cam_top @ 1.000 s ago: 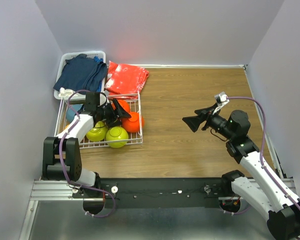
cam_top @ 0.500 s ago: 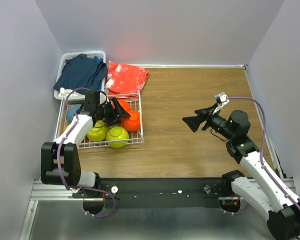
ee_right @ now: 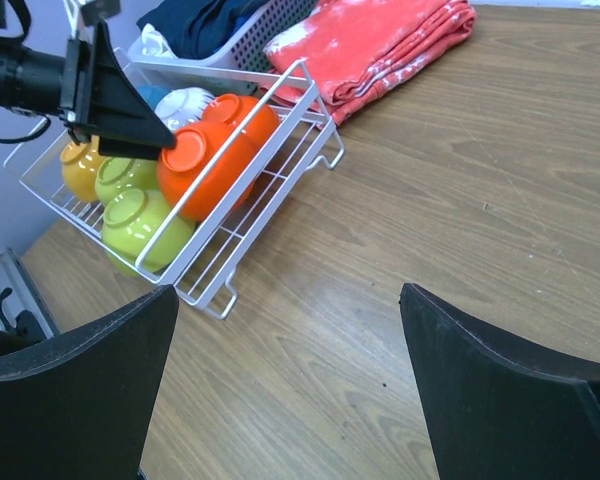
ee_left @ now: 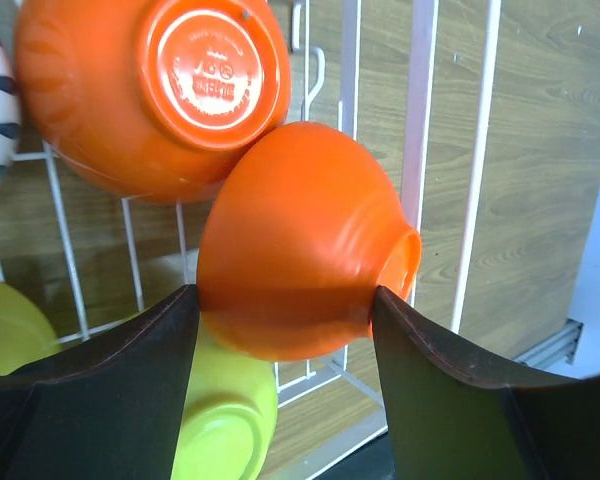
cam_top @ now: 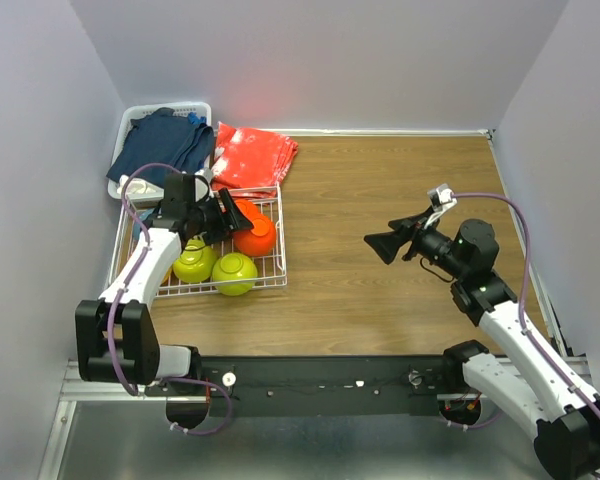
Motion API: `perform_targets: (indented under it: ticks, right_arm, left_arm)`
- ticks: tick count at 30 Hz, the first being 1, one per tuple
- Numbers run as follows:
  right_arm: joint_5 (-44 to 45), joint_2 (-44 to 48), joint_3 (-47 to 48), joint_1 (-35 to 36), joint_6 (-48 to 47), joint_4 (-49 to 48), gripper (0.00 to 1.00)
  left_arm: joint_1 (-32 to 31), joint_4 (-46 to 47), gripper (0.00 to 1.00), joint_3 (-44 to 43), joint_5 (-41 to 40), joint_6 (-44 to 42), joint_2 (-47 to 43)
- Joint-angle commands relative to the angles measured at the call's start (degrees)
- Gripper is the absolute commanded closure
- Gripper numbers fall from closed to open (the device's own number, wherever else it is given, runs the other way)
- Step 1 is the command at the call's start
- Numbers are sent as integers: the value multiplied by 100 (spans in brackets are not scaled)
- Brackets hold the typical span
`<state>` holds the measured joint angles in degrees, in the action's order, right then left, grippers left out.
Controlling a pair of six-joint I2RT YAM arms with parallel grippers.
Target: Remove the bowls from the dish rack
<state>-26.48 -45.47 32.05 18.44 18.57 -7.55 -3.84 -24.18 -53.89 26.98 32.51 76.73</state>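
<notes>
My left gripper (cam_top: 235, 220) (ee_left: 285, 310) is shut on a red-orange bowl (cam_top: 257, 236) (ee_left: 300, 235), one finger at its rim side and one at its base side. I hold it tilted above the floor of the white wire dish rack (cam_top: 279, 262) (ee_right: 248, 160). A second red-orange bowl (ee_left: 150, 90) lies upside down just behind it. Two lime green bowls (cam_top: 193, 266) (cam_top: 234, 272) sit at the rack's near side. A yellow-orange bowl (ee_right: 78, 165) and a white bowl (ee_right: 185, 103) lie further in. My right gripper (cam_top: 372, 245) (ee_right: 288, 292) hangs open over bare wood, well right of the rack.
A white plastic basket (cam_top: 130, 118) of dark blue clothes stands behind the rack. A folded red-orange cloth (cam_top: 252, 155) lies beside it at the back. Walls close in the table on the left, back and right.
My left gripper has closed on the red-orange bowl and drawn it slightly up and back inside the rack. The right arm has not moved.
</notes>
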Motion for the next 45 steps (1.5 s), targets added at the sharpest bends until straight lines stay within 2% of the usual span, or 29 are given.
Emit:
perform_targets:
  ticks: [1, 6, 14, 19, 28, 33, 39, 45]
  right_arm:
    - [-59, -154, 55, 46, -2, 43, 0]
    - [-243, -400, 169, 46, 59, 122, 0]
    - [-1236, -1016, 442, 46, 340, -53, 0]
    - [-1298, -1174, 600, 46, 499, -124, 0]
    - [-1562, -1297, 908, 46, 525, 95, 0]
    - [-1562, -1341, 1092, 55, 578, 184, 0]
    - [-1062, -1368, 1417, 46, 350, 903, 0]
    - [-8, -1403, 1839, 46, 297, 1773, 0]
  left_arm:
    - [-21, -183, 63, -271, -316, -315, -351]
    - [-21, -192, 63, -298, -316, -430, -501]
    - [-21, -60, 64, -324, -158, -570, -747]
    - [-21, 1, 68, -359, -89, -737, -923]
    - [-213, 326, 66, -631, 308, -1027, -1116]
    - [-1011, 459, 66, -965, -218, -1519, -1187]
    - [-1795, 476, 66, -1326, -816, -2230, -1011]
    - [-3060, 757, 66, -1283, -2503, -3320, -906]
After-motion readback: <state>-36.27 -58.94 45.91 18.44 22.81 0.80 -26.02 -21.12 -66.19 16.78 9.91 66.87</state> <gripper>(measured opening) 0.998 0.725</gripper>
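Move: The orange bowl is already pinched in the left fingers, still inside the rack. The open right gripper it heads for is about 27 cm to the left hand's right, 4 cm back and some 9 cm higher; the rack's right rail is about 8 cm right, 2 back, 5 below. The second orange bowl lies about 3 cm ahead, 2 left and 6 below; the near lime bowl 9 back, 4 left, 6 below. From the right hand, the held bowl is 25 cm left, 3 ahead, 11 below. Keep the left grip on the orange bowl and lift it about 14 cm, nearly straight up at first, then swing right some 10 cm over the rack's right rail while still rising, tipping the fingers upward and turning them clockwise. Bring the open right gripper a few centimetres left towards the bowl, dipping about 3 cm before rising again, fingers angled a little further down. ##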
